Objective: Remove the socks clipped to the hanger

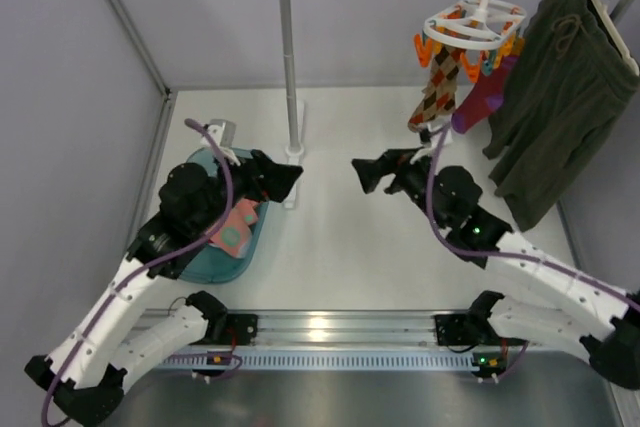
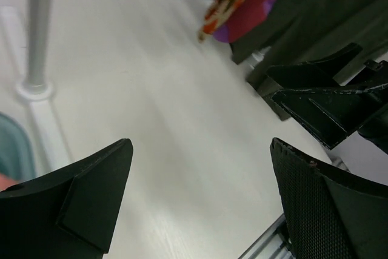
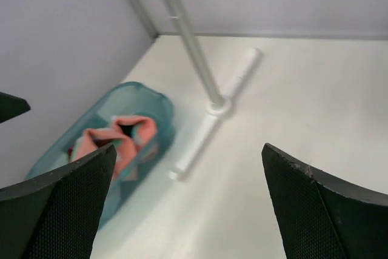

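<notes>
The white ring hanger [image 1: 475, 22] hangs by its hook from the rail at the back right. An orange-brown argyle sock [image 1: 437, 87] and a magenta sock [image 1: 482, 97] dangle from its clips; both also show in the left wrist view, the argyle sock [image 2: 225, 1] and the magenta sock [image 2: 257, 10]. A pink sock [image 1: 236, 227] lies in the teal tray [image 1: 222, 265]. My left gripper [image 1: 288, 179] and right gripper [image 1: 360, 175] face each other high over the table's middle, both open with nothing between the fingers. The right gripper [image 3: 188, 150] looks toward the pink sock [image 3: 115, 141].
A dark olive garment [image 1: 560, 97] hangs right of the hanger. The rail's upright pole [image 1: 290, 77] stands on a white foot between tray and grippers. Grey walls close in the left and back. From the left wrist camera, the right gripper [image 2: 321, 98] shows ahead.
</notes>
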You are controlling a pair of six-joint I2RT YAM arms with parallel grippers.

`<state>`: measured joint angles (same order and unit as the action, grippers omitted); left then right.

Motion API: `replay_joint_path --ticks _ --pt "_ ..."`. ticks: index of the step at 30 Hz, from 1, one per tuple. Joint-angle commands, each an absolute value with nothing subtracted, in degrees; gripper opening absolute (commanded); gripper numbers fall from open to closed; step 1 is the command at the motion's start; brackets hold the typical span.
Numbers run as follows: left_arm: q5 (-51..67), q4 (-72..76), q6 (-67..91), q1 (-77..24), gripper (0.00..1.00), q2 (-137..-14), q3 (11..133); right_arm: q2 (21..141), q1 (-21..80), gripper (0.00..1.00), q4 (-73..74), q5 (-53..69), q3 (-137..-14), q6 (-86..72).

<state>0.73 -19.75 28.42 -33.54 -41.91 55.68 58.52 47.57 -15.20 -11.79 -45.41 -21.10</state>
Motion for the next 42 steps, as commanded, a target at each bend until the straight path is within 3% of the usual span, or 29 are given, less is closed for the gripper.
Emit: replay_joint_path --ticks 1,4,7,10,13,16,22,28,38,40,41,42 --pt "15.5 3.0 32.2 -33.9 0.99 -50.1 52.8 46.7 42.6 0.99 5.0 -23.1 -38.9 -24.9" --pt "16.2 8.7 33.4 -34.8 0.99 -57.7 54.0 39.1 35.4 0.99 13.0 -26.8 -39.2 -24.9" --pt "14.2 8.5 32.5 -37.4 0.99 -62.4 58.2 41.4 22.5 0.99 16.0 -15.1 -42.5 -23.2" --pt "12.4 8.4 31.9 -40.4 0.98 -65.3 60.1 49.3 6.8 0.99 11.3 6.8 -43.1 -25.1" --pt "11.3 5.6 32.1 -41.2 0.99 -64.8 60.0 55.6 0.5 1.0 5.2 6.9 -44.4 -24.1" --pt "8.4 0.3 30.0 -41.3 0.99 -63.4 59.2 62.6 0.5 1.0 -4.1 4.5 -45.4 -21.5" --pt "5.3 -6.2 27.2 -41.3 0.99 -58.4 55.4 72.6 -2.5 0.87 -20.0 0.8 -46.4 -20.7" --pt "6.9 -8.7 25.6 -41.3 0.99 -53.8 53.7 82.3 -3.2 0.85 -32.4 -2.5 -48.2 -17.3" --pt "9.8 -8.9 25.8 -41.4 0.99 -51.9 53.0 97.6 -7.8 0.81 -50.0 7.2 -54.9 -18.8" --pt "9.7 -8.9 25.6 -41.5 0.98 -52.0 53.1 100.3 -8.4 0.71 -52.8 9.7 -55.7 -19.4" --pt "9.7 -8.9 25.6 -41.6 0.99 -52.0 53.2 100.7 -8.7 0.62 -55.1 11.1 -55.6 -19.9" --pt "9.7 -8.9 25.5 -41.7 0.99 -51.8 53.3 100.8 -9.0 0.45 -58.4 12.1 -55.4 -20.4"
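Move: The maroon sock's purple toe hangs about 25 cm ahead of the right hand, 31 cm to its right and 11 cm lower. The argyle sock's lower end is some 11 cm left of that toe, level with it; the olive trousers' middle is about 24 cm right of the toe and 7 cm higher. From the left hand the toe is some 29 cm ahead, 51 cm right and 14 cm lower. Swinging right and down, the right hand turns some 35 degrees clockwise, then drives forward beneath the hanger, about 25 cm in all, dipping its fingers and levelling them again; around the purple toe they narrow from wide open to about half. The open left hand sweeps right, away from the tub, then eases partly back. ##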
